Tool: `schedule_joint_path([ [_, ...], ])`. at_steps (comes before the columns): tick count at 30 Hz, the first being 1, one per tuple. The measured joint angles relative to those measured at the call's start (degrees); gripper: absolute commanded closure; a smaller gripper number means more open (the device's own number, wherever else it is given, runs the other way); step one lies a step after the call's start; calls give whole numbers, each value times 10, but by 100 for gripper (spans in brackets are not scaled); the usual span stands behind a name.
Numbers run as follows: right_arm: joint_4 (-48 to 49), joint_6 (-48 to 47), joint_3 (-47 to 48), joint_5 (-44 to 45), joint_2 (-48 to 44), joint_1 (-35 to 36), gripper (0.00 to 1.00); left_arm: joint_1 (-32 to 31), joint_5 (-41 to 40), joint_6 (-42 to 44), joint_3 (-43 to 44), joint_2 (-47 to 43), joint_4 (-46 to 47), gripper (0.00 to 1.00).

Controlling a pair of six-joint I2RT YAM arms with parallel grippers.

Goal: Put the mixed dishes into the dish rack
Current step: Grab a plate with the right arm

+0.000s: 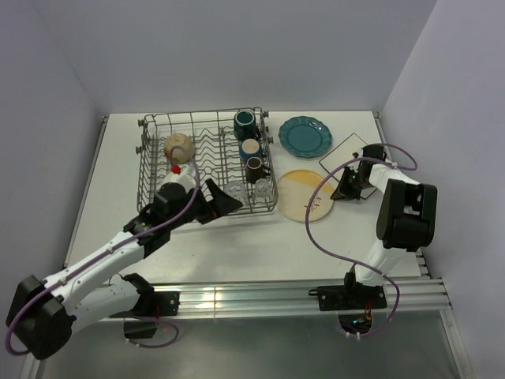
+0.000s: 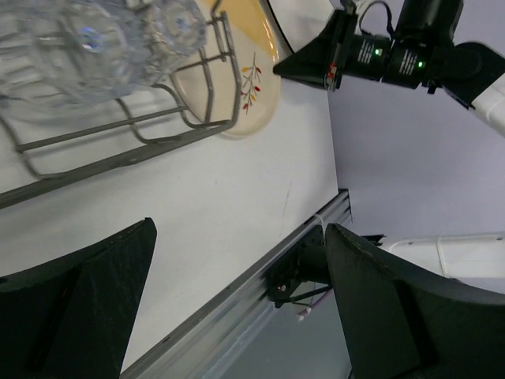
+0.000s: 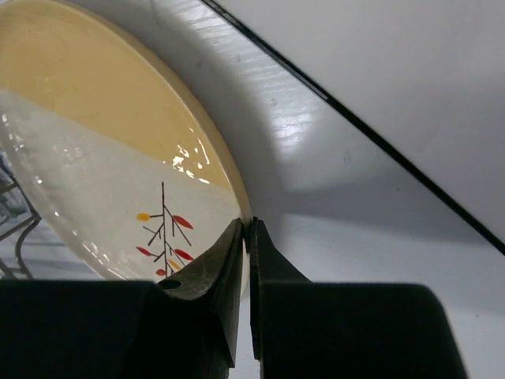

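The yellow-cream plate with the leaf sprig (image 1: 304,195) (image 3: 102,134) lies right of the dish rack (image 1: 150,183). My right gripper (image 1: 340,192) (image 3: 246,225) is shut on that plate's right rim, one finger above the rim and one below. In the rack are a pale bowl (image 1: 179,145), three dark mugs (image 1: 251,148) and clear glasses (image 1: 235,189) (image 2: 87,47). The teal scalloped plate (image 1: 304,136) lies behind the yellow one. Part of the white square plate (image 1: 347,154) (image 3: 410,71) shows behind my right arm. My left gripper (image 1: 221,204) (image 2: 237,237) is open and empty at the rack's front right corner.
The rack's front wire (image 2: 118,158) runs just ahead of my left fingers. The table's front rail (image 1: 260,298) passes below both arms. Grey walls close in on the table's left, back and right.
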Motion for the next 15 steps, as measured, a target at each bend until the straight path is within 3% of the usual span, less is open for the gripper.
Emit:
schedule_joint_path([
  [8,-31,-12,0,-17,-76,-5,100,-76,-13,-2,70,134,50,4],
  [15,-50,-9,0,-22,-89,-19,100,-147,-34,17,152,275,64,4],
])
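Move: The yellow-and-white plate lies flat with its right rim already pinched by the right hand; its middle is about 9 cm to that hand's left, 1 cm ahead and 1 cm below. The square white plate is some 12 cm ahead and 8 cm right of the hand, the teal plate 22 cm ahead and 10 cm left, the dish rack's middle 12 cm ahead and 42 cm left. From the empty left hand, the yellow-and-white plate lies about 12 cm ahead, 25 cm right and 17 cm below. The plate's right rim stays pinched in the shut right fingers as that hand lifts it almost straight up, about 4.5 cm, tipping its fingers slightly outward and easing off towards the end. Meanwhile the wide-open, empty left hand sweeps some 11 cm to the right towards the plate, sinking a little late on and turning clockwise. ##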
